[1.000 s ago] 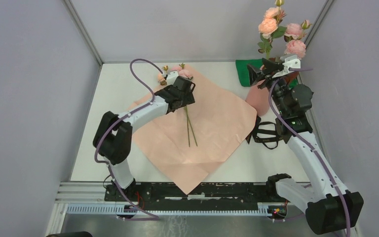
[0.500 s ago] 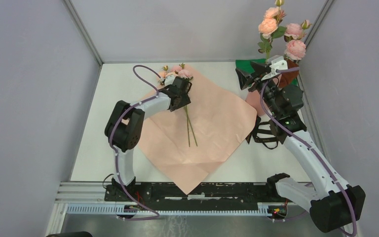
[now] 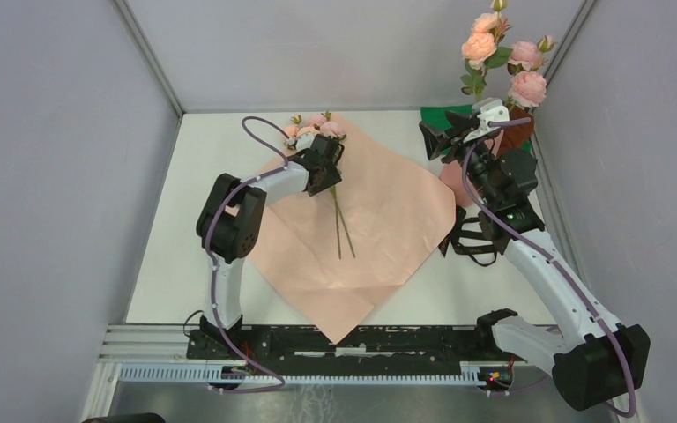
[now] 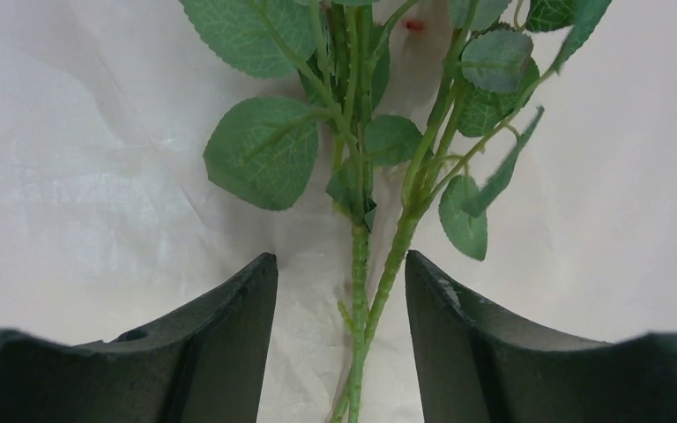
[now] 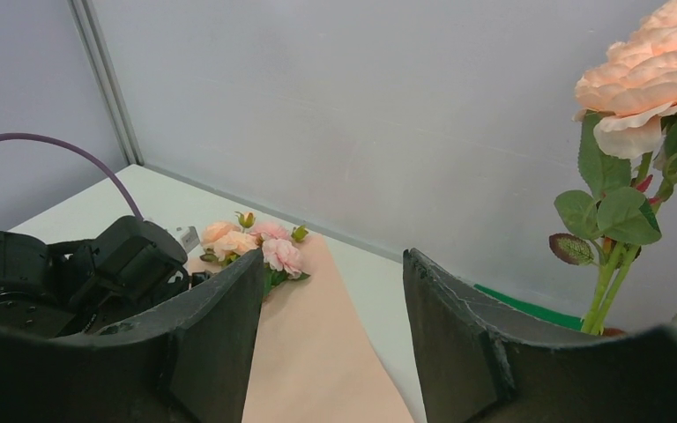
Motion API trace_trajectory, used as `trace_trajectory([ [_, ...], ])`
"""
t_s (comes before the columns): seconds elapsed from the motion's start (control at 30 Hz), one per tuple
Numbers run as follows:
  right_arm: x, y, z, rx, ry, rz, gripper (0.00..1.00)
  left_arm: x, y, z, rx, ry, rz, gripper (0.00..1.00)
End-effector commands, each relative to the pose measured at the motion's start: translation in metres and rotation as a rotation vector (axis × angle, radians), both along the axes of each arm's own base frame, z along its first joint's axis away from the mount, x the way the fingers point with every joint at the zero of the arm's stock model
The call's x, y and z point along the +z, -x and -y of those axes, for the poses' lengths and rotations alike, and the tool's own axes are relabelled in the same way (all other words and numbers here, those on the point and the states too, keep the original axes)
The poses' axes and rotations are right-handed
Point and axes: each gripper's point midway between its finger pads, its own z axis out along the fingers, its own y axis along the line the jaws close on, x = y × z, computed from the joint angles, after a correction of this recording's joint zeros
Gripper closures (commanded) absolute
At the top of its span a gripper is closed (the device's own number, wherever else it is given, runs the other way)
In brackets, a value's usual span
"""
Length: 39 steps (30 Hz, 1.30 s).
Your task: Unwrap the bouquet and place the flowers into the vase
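The pink wrapping paper (image 3: 379,220) lies unfolded flat on the table. On it rest two flowers, their green stems (image 3: 342,225) pointing toward me and their pink blooms (image 3: 317,129) at the paper's far corner. My left gripper (image 3: 324,167) hangs over the upper stems. In the left wrist view it (image 4: 338,264) is open, the stems (image 4: 359,291) between the jaws with a gap on each side. My right gripper (image 3: 436,139) is open and empty in the air. The salmon vase (image 3: 458,181) is partly hidden behind that arm, and several roses (image 3: 498,53) rise above it.
A black ribbon (image 3: 474,242) lies right of the paper, by the right arm. A green cloth (image 3: 441,119) and a brown bundle (image 3: 520,134) sit at the back right corner. Grey walls close the table on three sides.
My left gripper slid a little toward the blooms and its jaws narrowed around the stems. The right gripper swung slightly left.
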Motion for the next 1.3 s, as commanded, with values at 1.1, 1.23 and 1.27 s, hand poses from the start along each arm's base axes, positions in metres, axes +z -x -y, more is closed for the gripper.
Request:
trace_trajectory([
  [1.1, -0.023, -0.013, -0.041, 0.111, 0.028, -0.058, 0.34, 0.169, 0.021, 0.016, -0.125, 0.078, 0.436, 0.98],
  [1.23, -0.028, -0.018, -0.07, 0.185, 0.059, -0.131, 0.33, 0.194, 0.038, 0.028, -0.268, 0.157, 0.603, 0.98],
  [1.27, -0.027, -0.019, -0.077, 0.203, 0.064, -0.141, 0.33, 0.196, 0.043, 0.027, -0.282, 0.164, 0.642, 0.98],
])
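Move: The stem of the peach-rose flower already lies between the left hand's open fingers, about 1 cm below the hand point, with its blooms roughly 11 cm ahead and 4 cm left. The pink blooms of the second flower are about 11 cm ahead and 2 cm right, its stem crossing the first. The vase stands about 35 cm to the right and 3 cm back. From the right hand the peach flower's stem is about 10 cm ahead, 20 cm left and 37 cm below. Almost in place, the left fingers close from well open and pinch the peach flower's stem just below its leaves, then lift it steeply, some 16 cm up and slightly back, tilting up about 25 degrees. Meanwhile the empty right hand sinks about 5 cm and late on swings some 5 cm left, away from the vase, fingers still open. ##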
